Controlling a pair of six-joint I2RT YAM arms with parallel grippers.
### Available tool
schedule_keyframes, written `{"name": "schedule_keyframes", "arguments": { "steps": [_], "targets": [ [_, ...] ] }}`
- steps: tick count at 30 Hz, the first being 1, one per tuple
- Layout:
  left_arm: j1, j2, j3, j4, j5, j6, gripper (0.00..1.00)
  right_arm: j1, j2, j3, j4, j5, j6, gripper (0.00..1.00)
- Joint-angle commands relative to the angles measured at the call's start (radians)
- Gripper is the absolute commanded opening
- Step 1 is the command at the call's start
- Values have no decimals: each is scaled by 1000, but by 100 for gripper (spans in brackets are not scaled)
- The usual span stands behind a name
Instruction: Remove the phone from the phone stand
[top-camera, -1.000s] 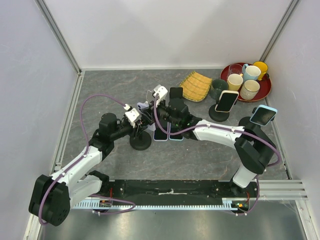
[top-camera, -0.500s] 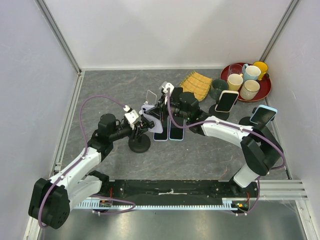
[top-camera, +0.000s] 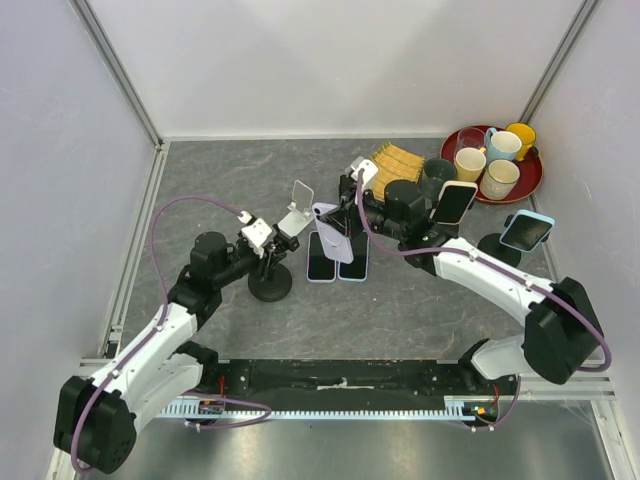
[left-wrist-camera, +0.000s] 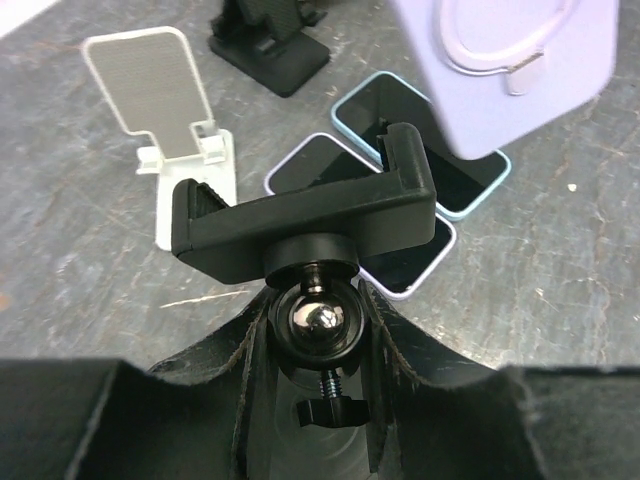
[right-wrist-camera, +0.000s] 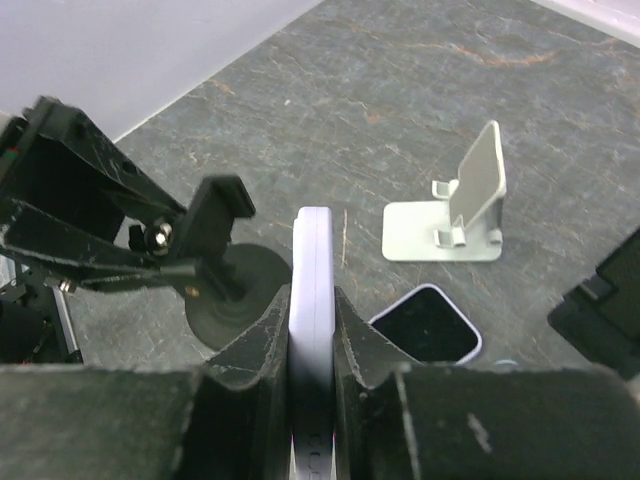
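The phone (top-camera: 336, 238), in a lavender case, hangs clear of the stand with my right gripper (top-camera: 350, 222) shut on it. In the right wrist view the phone (right-wrist-camera: 315, 280) stands edge-on, squeezed between both fingers (right-wrist-camera: 365, 335). The black phone stand (top-camera: 271, 282) rests on its round base to the left, its clamp (left-wrist-camera: 300, 212) empty. My left gripper (left-wrist-camera: 315, 305) is shut around the stand's ball joint (left-wrist-camera: 317, 318). In the left wrist view the phone (left-wrist-camera: 510, 60) floats at the top right.
Two phones (top-camera: 336, 264) lie flat, screens up, under the held one. A white folding stand (top-camera: 297, 205) sits behind. To the right are two more stands holding phones (top-camera: 455, 203) (top-camera: 527, 231), a woven mat (top-camera: 392, 170), a dark cup (top-camera: 436, 176) and a red tray (top-camera: 530, 180) of cups.
My right gripper has drawn the lavender phone out of the black stand's clamp and carried it rightward. My left gripper has shifted slightly left with the stand.
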Motion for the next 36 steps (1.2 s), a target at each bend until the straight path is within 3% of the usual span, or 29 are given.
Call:
{"name": "schedule_keyframes", "arguments": {
  "steps": [1, 10, 15, 19, 30, 36],
  "targets": [
    [10, -88, 15, 88, -132, -13, 2, 6, -96, 16, -138, 145, -21, 0],
    [13, -328, -17, 42, -324, -54, 2, 7, -95, 75, -644, 754, 73, 0],
    [11, -374, -22, 43, -349, -60, 2, 6, 3, 99, -749, 999, 158, 0],
    [13, -366, -14, 36, -355, -79, 2, 7, 94, 131, -747, 1083, 225, 0],
    [13, -354, -8, 10, -397, -77, 2, 13, 502, 375, -827, 1133, 324, 0],
    [11, -340, -6, 10, -388, -77, 2, 19, 577, 378, -826, 1138, 393, 9]
  ]
}}
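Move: The right hand holds the lilac phone, bound for bare table about 17 cm right, 5 cm ahead and 24 cm below. The light-blue phone lies 8 cm right and 7 cm ahead, the purple-rimmed phone 7 cm straight ahead, the white stand 18 cm ahead and 6 cm left. The left hand holds the emptied round stand; bare table waits 8 cm to its left, 17 cm down; the purple-rimmed phone is 7 cm ahead, 10 cm right. Keeping its pinch on the lilac phone, the right hand sweeps about 17 cm right and 18 cm down, easing forward later, over to beside the light-blue phone, while its fingers swing from pointing left to forward and steeply down. The left hand, still gripping the round stand, draws 7 cm left, rising and then sinking slightly, and turns some 20 degrees counter-clockwise. ##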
